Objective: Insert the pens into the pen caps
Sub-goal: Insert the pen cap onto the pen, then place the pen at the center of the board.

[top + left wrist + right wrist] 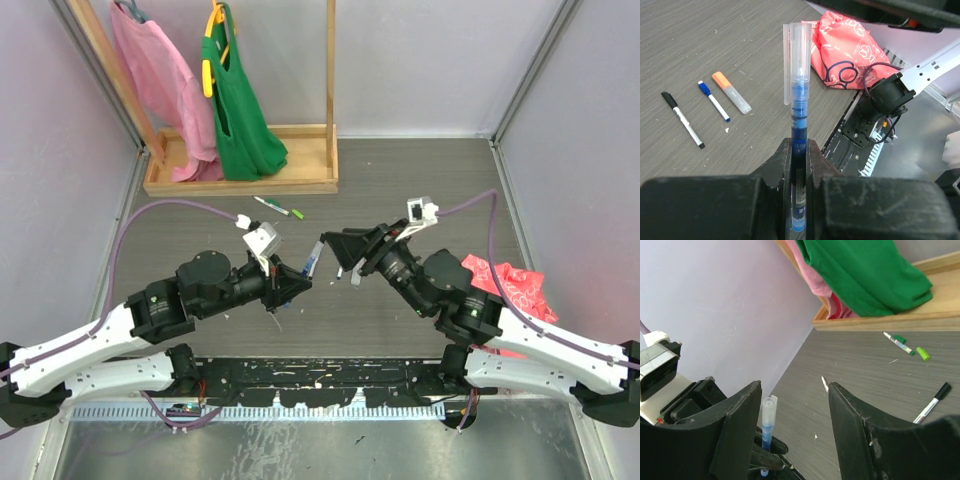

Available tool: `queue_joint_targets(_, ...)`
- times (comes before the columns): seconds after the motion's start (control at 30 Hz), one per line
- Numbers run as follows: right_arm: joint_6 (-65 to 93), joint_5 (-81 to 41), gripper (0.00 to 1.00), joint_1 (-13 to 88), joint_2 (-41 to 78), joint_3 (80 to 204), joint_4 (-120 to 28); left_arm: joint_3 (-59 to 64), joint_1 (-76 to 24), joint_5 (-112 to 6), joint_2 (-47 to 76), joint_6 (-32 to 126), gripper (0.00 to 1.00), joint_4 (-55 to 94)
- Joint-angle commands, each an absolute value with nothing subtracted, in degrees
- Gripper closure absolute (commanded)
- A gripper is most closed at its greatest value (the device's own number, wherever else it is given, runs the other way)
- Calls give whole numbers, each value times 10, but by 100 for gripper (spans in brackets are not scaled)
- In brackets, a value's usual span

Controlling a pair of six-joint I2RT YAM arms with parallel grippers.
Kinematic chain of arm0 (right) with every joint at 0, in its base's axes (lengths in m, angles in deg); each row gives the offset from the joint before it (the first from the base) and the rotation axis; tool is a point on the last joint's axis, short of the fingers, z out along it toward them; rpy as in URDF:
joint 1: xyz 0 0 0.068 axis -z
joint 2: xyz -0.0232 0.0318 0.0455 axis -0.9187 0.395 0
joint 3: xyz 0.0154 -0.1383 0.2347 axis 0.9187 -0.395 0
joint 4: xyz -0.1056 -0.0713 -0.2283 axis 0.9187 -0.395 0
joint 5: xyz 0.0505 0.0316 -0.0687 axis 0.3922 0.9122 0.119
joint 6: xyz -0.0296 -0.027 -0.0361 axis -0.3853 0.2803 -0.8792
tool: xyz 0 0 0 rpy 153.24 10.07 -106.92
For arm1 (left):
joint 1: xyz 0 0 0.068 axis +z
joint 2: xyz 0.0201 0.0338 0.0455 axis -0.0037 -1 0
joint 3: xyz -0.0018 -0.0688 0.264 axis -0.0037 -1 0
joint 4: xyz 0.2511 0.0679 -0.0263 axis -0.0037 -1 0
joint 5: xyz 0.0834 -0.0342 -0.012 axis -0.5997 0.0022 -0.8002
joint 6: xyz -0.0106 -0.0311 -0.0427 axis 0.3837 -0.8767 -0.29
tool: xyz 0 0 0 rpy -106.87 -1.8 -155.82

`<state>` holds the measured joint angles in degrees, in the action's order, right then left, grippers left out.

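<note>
My left gripper [799, 147] is shut on a blue pen [799, 115] that stands up out of its jaws, with a clear pen cap [798, 60] over its tip. From above, this pen [311, 262] points at my right gripper [338, 258]. My right gripper [795, 390] is open; the capped pen [768, 422] shows just inside its left finger [740, 430], apart from it. A green pen [899, 344], a light green cap [923, 354] and a black pen [932, 402] lie on the table. A black pen [682, 120], a blue pen [714, 101] and an orange marker [731, 92] lie side by side.
A wooden rack base [245, 180] with a pink garment [160, 80] and a green garment [240, 100] hanging over it stands at the back left. A red patterned pouch [510, 285] lies at the right beside my right arm. Small white scraps [825, 384] dot the table.
</note>
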<state>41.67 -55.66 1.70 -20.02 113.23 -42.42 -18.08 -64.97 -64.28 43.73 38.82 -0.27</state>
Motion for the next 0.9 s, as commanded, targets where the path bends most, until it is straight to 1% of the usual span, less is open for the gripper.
queue_joint_targets(0.0,451,-526,39,15,-171,1163,-373,-159,-649,-634,436,398,100,3)
queue_joint_targets(0.17,476,-508,40,15,-141,1166,-372,-163,-649,-630,435,396,100,9)
queue_joint_targets(0.3,487,-494,45,15,-134,1163,-370,-163,-650,-631,433,395,100,13)
queue_joint_targets(0.5,491,-485,55,15,-131,1158,-366,-165,-649,-626,427,394,100,18)
queue_joint_targets(0.67,492,-479,67,15,-128,1153,-365,-163,-649,-625,423,393,100,22)
queue_joint_targets(0.87,499,-464,76,15,-116,1148,-366,-168,-649,-633,426,385,100,36)
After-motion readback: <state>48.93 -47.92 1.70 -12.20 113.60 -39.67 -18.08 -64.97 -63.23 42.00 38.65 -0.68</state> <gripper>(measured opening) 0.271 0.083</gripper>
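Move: About 5 cm to the right hand's left, 1 cm back and 4 cm below stands the clear cap, already over the end of the blue pen that the left fingers hold. From the left hand, this cap is some 7 cm up, 1 cm forward and 1 cm right. On the table about 30 cm below the right hand lie the black marker, 14 cm ahead and 5 cm left; the blue-capped marker, 13 ahead and 3 right; and the orange highlighter, 12 ahead and 7 right. Sweeping left about 5 cm and down some 2 cm, the open right hand brings its fingers around the upper part of the clear cap, turning slightly counter-clockwise; slowing there, the fingers narrow to less than half their starting gap. The left fingers keep their pinch on the pen and hold it upright, sinking about 1 cm; whether the right pads already touch the cap can't be seen. ##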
